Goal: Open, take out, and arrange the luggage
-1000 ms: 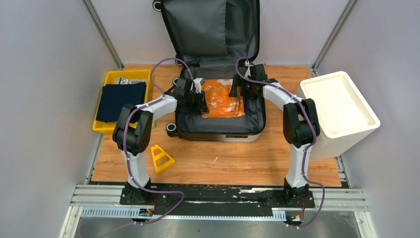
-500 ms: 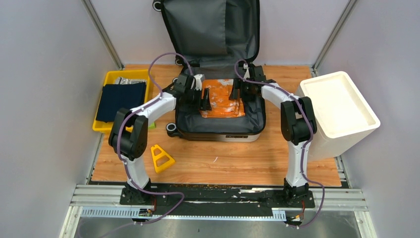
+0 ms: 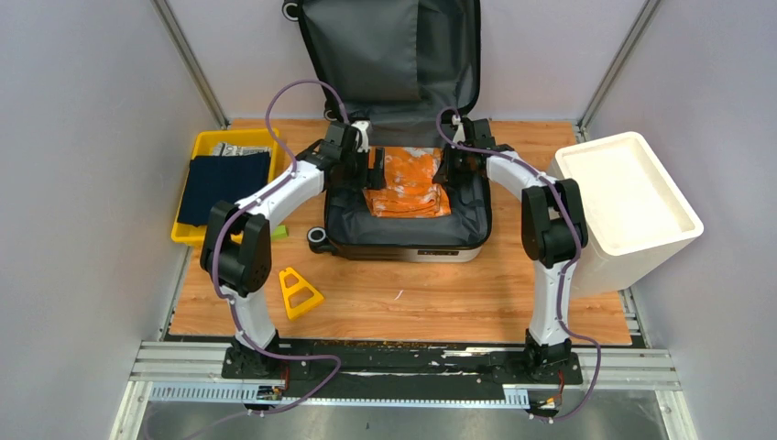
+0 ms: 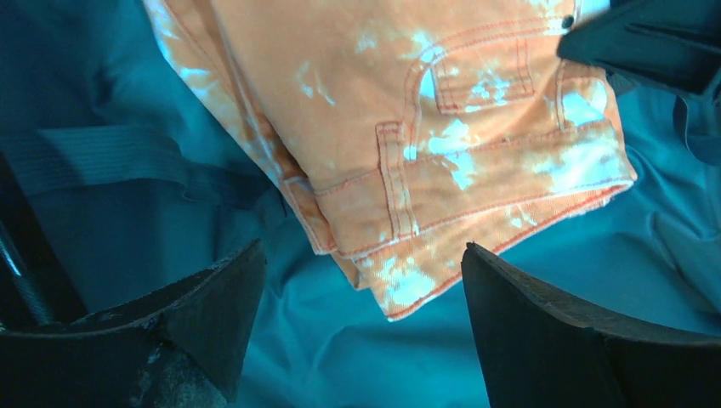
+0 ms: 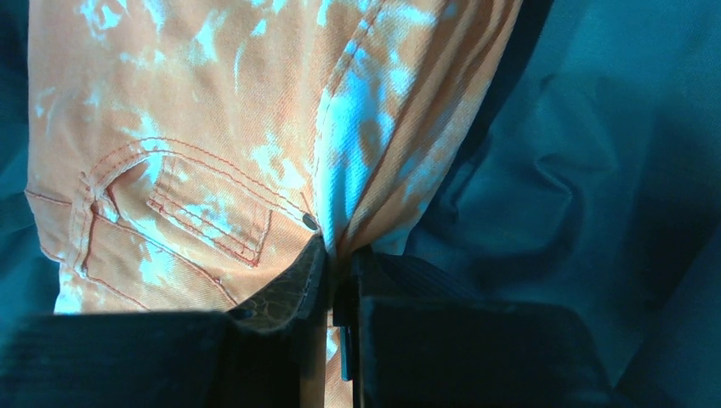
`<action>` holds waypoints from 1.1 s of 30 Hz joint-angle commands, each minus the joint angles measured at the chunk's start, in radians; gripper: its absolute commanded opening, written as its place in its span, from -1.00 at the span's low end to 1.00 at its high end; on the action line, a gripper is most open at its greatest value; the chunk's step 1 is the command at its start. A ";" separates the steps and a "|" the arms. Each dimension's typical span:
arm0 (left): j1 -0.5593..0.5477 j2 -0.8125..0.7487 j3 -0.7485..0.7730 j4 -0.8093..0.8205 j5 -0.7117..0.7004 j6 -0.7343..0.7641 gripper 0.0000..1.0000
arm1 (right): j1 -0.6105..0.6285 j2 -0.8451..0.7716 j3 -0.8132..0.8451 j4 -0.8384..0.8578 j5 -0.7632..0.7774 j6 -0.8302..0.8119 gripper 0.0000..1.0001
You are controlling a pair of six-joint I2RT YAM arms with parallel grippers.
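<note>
The luggage (image 3: 408, 240) lies open at the table's middle back, its lid (image 3: 385, 55) upright and its dark lining showing. A folded orange garment with pale blotches (image 3: 408, 188) rests inside. My left gripper (image 3: 371, 170) hovers open at the garment's left edge; in the left wrist view its fingers (image 4: 361, 255) straddle a corner of the garment (image 4: 408, 102) without touching it. My right gripper (image 3: 451, 165) is at the garment's right edge. In the right wrist view the gripper (image 5: 340, 251) is shut on a pinched fold of the orange cloth (image 5: 195, 127).
A yellow tray (image 3: 206, 234) with a dark blue folded cloth (image 3: 224, 183) sits at the left. A tall white bin (image 3: 632, 197) stands at the right. A yellow triangular piece (image 3: 300, 291) lies on the wood in front of the suitcase.
My left gripper has opened wide and shifted back toward the garment's left edge. My right gripper has closed on the garment's right edge.
</note>
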 commanded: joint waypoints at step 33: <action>0.060 0.231 -0.015 0.292 0.009 -0.097 0.88 | 0.011 -0.126 -0.054 0.026 0.059 -0.010 -1.00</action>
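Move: The left hand hangs open above the orange garment in the suitcase. The garment's left edge is about 4 cm ahead and 8 cm below, its middle about 4 cm ahead, 6 cm right and 9 cm below. The suitcase's left rim lies roughly 10 cm left and 2 cm ahead, its front rim some 13 cm back and 6 cm right. The right hand already pinches the right edge; the garment's middle is some 7 cm to its left, level fore and aft, slightly below. Forward first and then down, the open left hand reaches about 4 cm farther out and sinks some 8 cm onto the garment's left edge, turning slightly counter-clockwise; its fingers stay wide open astride the edge, the right-hand finger coming to press on the cloth by the seam. The right hand keeps its pinch, rising about 3 cm, then easing halfway back down and a little back. ##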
